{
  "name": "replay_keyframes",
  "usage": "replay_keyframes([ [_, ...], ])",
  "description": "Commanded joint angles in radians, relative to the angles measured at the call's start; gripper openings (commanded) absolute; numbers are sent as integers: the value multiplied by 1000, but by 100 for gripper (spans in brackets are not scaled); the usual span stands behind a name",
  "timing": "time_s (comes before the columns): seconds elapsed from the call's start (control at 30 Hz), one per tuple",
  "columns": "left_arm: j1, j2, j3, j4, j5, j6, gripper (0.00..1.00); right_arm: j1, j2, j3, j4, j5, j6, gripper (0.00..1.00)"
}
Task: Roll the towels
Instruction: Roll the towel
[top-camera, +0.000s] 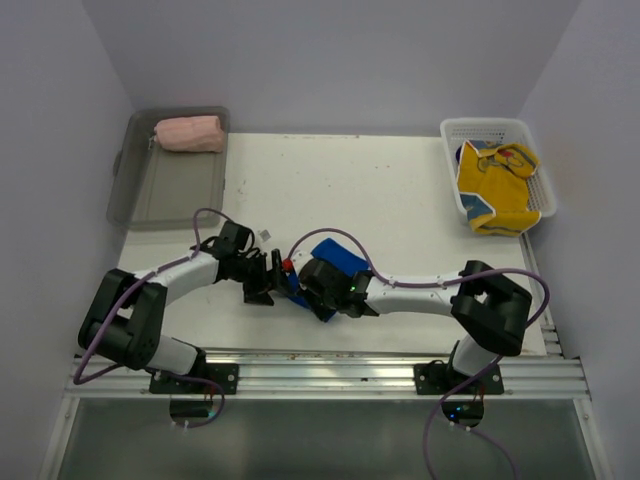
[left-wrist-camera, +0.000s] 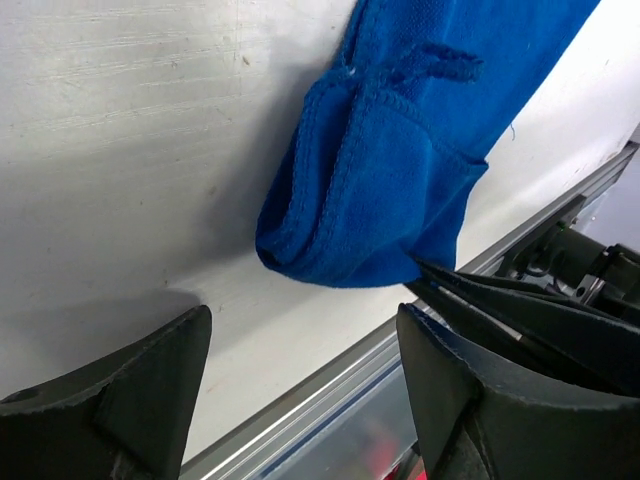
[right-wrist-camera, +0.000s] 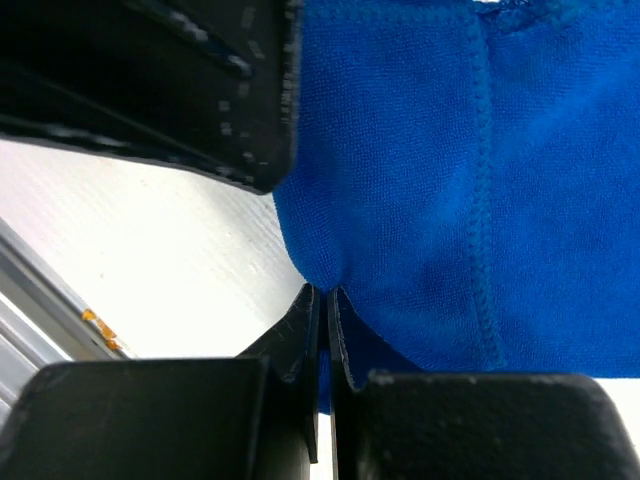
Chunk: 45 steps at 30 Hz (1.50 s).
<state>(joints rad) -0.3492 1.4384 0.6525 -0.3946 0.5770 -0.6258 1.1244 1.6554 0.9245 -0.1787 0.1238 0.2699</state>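
Observation:
The royal blue towel (top-camera: 340, 255) lies partly rolled near the table's front edge, between the two grippers. In the left wrist view its rolled end (left-wrist-camera: 380, 170) rests on the white table just ahead of my left gripper (left-wrist-camera: 300, 330), which stands open and apart from the cloth. My right gripper (right-wrist-camera: 325, 290) is shut on a pinch of the blue towel (right-wrist-camera: 450, 180) at its edge. A salmon pink towel (top-camera: 190, 133) sits rolled in the grey tray. The yellow towel with red marks (top-camera: 497, 185) lies crumpled in the white basket.
The grey translucent tray (top-camera: 165, 195) stands at the back left. The white mesh basket (top-camera: 450, 165) is at the back right. An aluminium rail (top-camera: 320, 365) runs along the table's near edge, close below both grippers. Purple cables loop off both arms.

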Motion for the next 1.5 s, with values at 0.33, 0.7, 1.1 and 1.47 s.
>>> replay_keyframes([
  [0.33,-1,42,-97,295,4,-192,71,3,-48,-6,51,-55,46,0],
  [0.7,-1,123,-97,330,-68,-198,51,3,-68,-21,45,-50,58,0],
  [1.1,-1,123,29,85,-147,-175,0,52,-39,108,-122,199,-26,53],
  [1.47,-1,120,44,65,-129,-186,0,150,87,206,-84,283,-144,52],
])
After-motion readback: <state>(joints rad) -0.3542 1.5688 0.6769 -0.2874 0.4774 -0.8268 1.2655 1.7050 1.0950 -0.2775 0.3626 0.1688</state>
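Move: Just off the left fingertips lies the far end of the blue towel's left edge, about 2 cm ahead, 2 cm to the right and 2 cm lower. From that hand the towel's flat middle is some 14 cm right and 6 cm ahead, and the right gripper's fingertips about 10 cm right and 2 cm back. The right hand already pinches the near end of this edge; its far end lies roughly 8 cm left and 4 cm ahead of that hand. Easing forward and down, about 3 cm each way, with a small swing right and back, the left hand turns some 10 degrees counter-clockwise and shuts its open fingers on the far end of the towel's left edge. The right hand keeps its pinch on the near end nearly still, then opens about halfway, lets go, and rises about 4 cm while shifting 3 cm left. ##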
